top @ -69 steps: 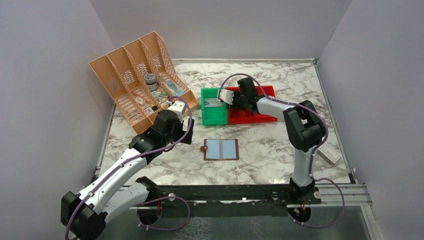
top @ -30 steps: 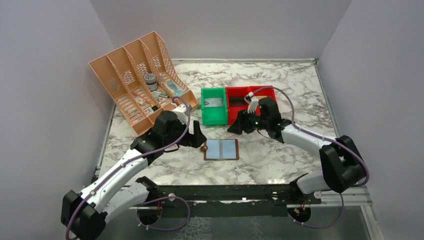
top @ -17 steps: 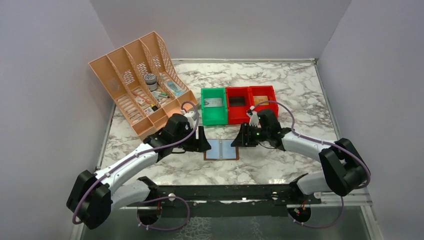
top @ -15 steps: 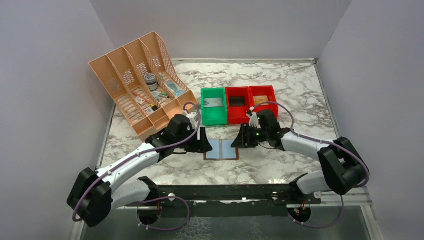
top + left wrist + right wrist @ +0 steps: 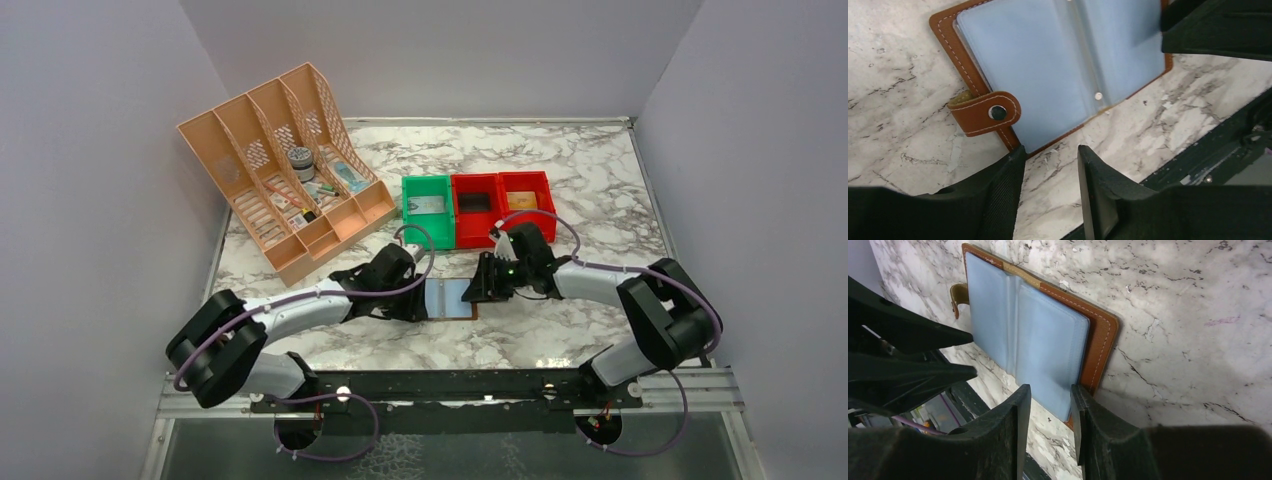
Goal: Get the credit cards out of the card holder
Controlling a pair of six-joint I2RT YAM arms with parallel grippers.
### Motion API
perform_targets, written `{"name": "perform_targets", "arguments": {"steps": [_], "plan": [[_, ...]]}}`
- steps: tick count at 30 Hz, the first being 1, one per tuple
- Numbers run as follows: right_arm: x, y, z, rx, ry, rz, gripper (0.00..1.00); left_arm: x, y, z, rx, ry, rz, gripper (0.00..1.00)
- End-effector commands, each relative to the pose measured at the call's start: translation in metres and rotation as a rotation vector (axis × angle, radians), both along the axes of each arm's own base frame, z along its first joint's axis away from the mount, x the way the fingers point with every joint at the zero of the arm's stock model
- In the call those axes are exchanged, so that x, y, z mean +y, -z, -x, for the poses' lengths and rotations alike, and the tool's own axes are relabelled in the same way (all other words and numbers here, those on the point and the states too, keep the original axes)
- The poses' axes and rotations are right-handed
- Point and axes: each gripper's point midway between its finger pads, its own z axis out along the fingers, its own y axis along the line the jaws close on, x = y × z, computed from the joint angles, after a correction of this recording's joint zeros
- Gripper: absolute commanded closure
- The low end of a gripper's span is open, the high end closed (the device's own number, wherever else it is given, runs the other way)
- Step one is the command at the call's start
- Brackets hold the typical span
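The card holder [image 5: 447, 298] lies open and flat on the marble, brown leather round pale blue sleeves [image 5: 1058, 60], its snap tab [image 5: 985, 112] at the left. I cannot tell the credit cards apart from the sleeves. A pale flat card [image 5: 428, 205] lies in the green bin. My left gripper [image 5: 418, 305] is low at the holder's left edge; in the left wrist view it [image 5: 1048, 157] stands open over bare marble just below the tab. My right gripper [image 5: 475, 290] is at the right edge, and in the right wrist view it [image 5: 1050, 392] is open, with the sleeve's corner showing between the fingertips.
An orange file rack [image 5: 280, 185] with small items stands at the back left. A green bin [image 5: 430, 238] and two red bins [image 5: 476, 230] sit just behind the holder. The black base rail [image 5: 450, 385] runs along the near edge.
The right arm left the red bin next to the green one and came down to the holder's right edge. The left arm moved right and down to its left edge. Both pairs of jaws narrowed.
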Motion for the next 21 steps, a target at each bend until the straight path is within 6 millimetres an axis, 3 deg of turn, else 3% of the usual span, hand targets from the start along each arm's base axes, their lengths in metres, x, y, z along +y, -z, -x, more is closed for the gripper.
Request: {"name": "perform_targets", "arguments": {"steps": [1,5,9,13,21], "plan": [[0.002,0.008,0.0,0.011,-0.007,0.009,0.64,-0.004,0.008,-0.015,-0.063,-0.006,-0.061,0.56],[0.0,0.016,0.0,0.029,0.011,0.028,0.64,-0.009,0.018,-0.012,-0.059,0.017,-0.083,0.65],[0.011,0.009,0.004,0.05,-0.017,-0.054,0.64,-0.013,0.021,-0.009,-0.06,0.028,-0.083,0.72],[0.026,-0.002,0.008,0.084,-0.039,-0.172,0.65,-0.015,0.021,-0.009,-0.065,0.033,-0.08,0.75],[0.037,-0.02,-0.001,0.075,-0.02,-0.259,0.7,-0.013,0.023,-0.005,-0.061,0.035,-0.087,0.77]]}}
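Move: The left hand's half-open tips hover just off the near edge of the open card holder's left page, whose middle lies about 4 cm ahead, 3 cm to the right and 3 cm below; the clasp is some 3 cm ahead and 2 cm left, the right page's middle 10 cm right and 4 cm ahead. For the right hand, the right page's middle is 3 cm ahead, 2 cm left and 1 cm down, the left page's 3 cm ahead and 9 cm left. Down about 1.5 cm, then rightward as far again, the left hand goes in at the near edge of the left page while its fingers close by roughly half, pinching the clear leaves. The right hand stays low at the right page's outer edge, then pushes it some 2.5 cm left, its fingertips tilting up about 10 degrees and its gap nearly unchanged. ##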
